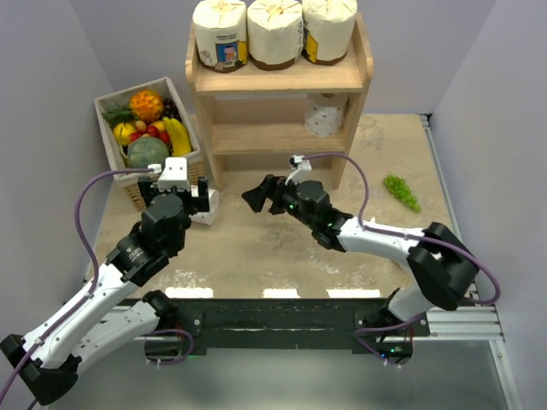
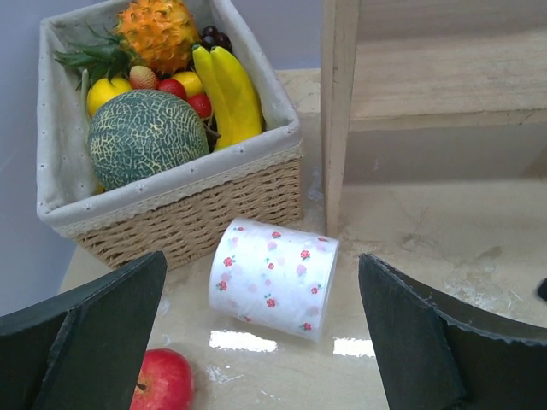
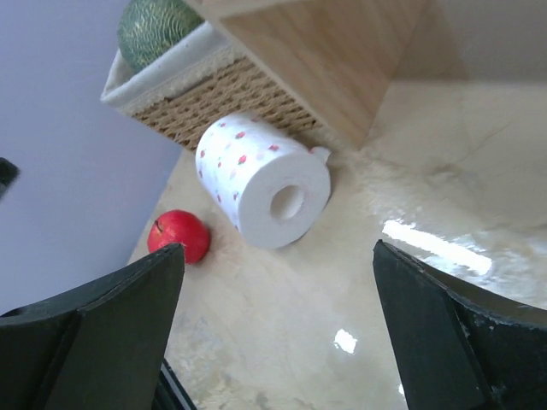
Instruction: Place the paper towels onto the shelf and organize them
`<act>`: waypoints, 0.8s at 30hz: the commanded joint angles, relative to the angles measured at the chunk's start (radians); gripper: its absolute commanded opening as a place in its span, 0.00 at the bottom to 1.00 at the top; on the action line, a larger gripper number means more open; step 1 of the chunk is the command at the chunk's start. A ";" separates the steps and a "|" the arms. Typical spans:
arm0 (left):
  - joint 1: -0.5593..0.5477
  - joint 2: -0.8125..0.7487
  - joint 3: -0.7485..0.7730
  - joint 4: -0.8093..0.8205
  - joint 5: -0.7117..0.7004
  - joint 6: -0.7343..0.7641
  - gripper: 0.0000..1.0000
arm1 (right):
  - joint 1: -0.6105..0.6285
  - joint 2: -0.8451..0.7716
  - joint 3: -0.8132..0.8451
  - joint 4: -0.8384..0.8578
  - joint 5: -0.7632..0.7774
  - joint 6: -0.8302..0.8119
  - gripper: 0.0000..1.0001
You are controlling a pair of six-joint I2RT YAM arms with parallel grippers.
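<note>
Three large cream-wrapped rolls (image 1: 275,32) stand on the top board of the wooden shelf (image 1: 282,79). One small white roll (image 1: 326,114) stands on its lower tier at the right. Another small dotted roll (image 2: 273,278) lies on its side on the table between the basket and the shelf's left panel; it also shows in the right wrist view (image 3: 261,179) and the top view (image 1: 206,208). My left gripper (image 2: 261,260) is open just short of and above it (image 1: 181,191). My right gripper (image 1: 259,195) is open and empty, facing the roll's hollow end from the right (image 3: 278,246). A third small roll is out of view.
A wicker fruit basket (image 1: 115,107) stands left of the shelf, close behind the lying roll (image 2: 179,218). A red apple (image 2: 162,380) lies on the table near the roll (image 3: 179,235). Green grapes (image 1: 402,191) lie at the right.
</note>
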 commanded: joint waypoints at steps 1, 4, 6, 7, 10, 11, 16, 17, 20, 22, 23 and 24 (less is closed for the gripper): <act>0.005 -0.054 -0.013 0.068 -0.011 -0.012 1.00 | 0.063 0.125 0.026 0.209 0.057 0.102 0.97; 0.005 -0.079 -0.019 0.080 -0.014 -0.008 1.00 | 0.097 0.216 0.054 0.285 0.063 0.140 0.97; 0.005 -0.085 -0.017 0.083 -0.017 -0.008 1.00 | 0.120 0.262 0.089 0.319 0.075 0.149 0.98; 0.005 -0.089 -0.017 0.082 -0.017 -0.008 1.00 | 0.126 0.281 0.100 0.327 0.075 0.157 0.97; 0.005 -0.097 -0.019 0.083 -0.017 -0.011 1.00 | 0.148 0.357 0.141 0.373 0.089 0.180 0.97; 0.003 -0.097 -0.019 0.080 -0.019 -0.011 1.00 | 0.150 0.386 0.149 0.399 0.090 0.189 0.97; 0.003 -0.106 -0.017 0.080 -0.025 -0.014 1.00 | 0.168 0.475 0.203 0.467 0.112 0.232 0.96; 0.005 -0.109 -0.016 0.077 -0.026 -0.015 1.00 | 0.169 0.492 0.213 0.476 0.113 0.235 0.95; 0.005 -0.123 -0.016 0.079 -0.025 -0.017 1.00 | 0.174 0.541 0.249 0.502 0.119 0.234 0.94; 0.005 -0.135 -0.020 0.082 -0.025 -0.017 1.00 | 0.174 0.564 0.267 0.511 0.141 0.226 0.94; 0.005 -0.137 -0.024 0.088 -0.022 -0.017 1.00 | 0.174 0.569 0.273 0.510 0.150 0.218 0.94; 0.005 -0.139 -0.024 0.090 -0.020 -0.017 1.00 | 0.174 0.577 0.292 0.505 0.164 0.212 0.94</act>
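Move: The right hand, open and empty, is going for the flowered paper towel roll lying about 18 cm to its left, 4 cm farther out and 12 cm below. The foot of the shelf's left side stands some 6 cm beyond that roll and slightly right of it; the red apple lies about 12 cm left of the roll and 10 cm nearer the base; the fruit basket is 12 cm left of it and 16 cm beyond. From the left hand the roll is some 8 cm ahead, 3 cm right and 18 cm below. Leftward and down goes the right hand, about 13 cm across and 7 cm lower, towards the near end of the flowered roll; nearly all the sinking comes early, then it runs on almost level. Its fingers stay wide open while the wrist rolls some 10 degrees, left side rising, and tips slightly down. The left hand, also open, rises a few centimetres away from the roll, drawing back slightly. ##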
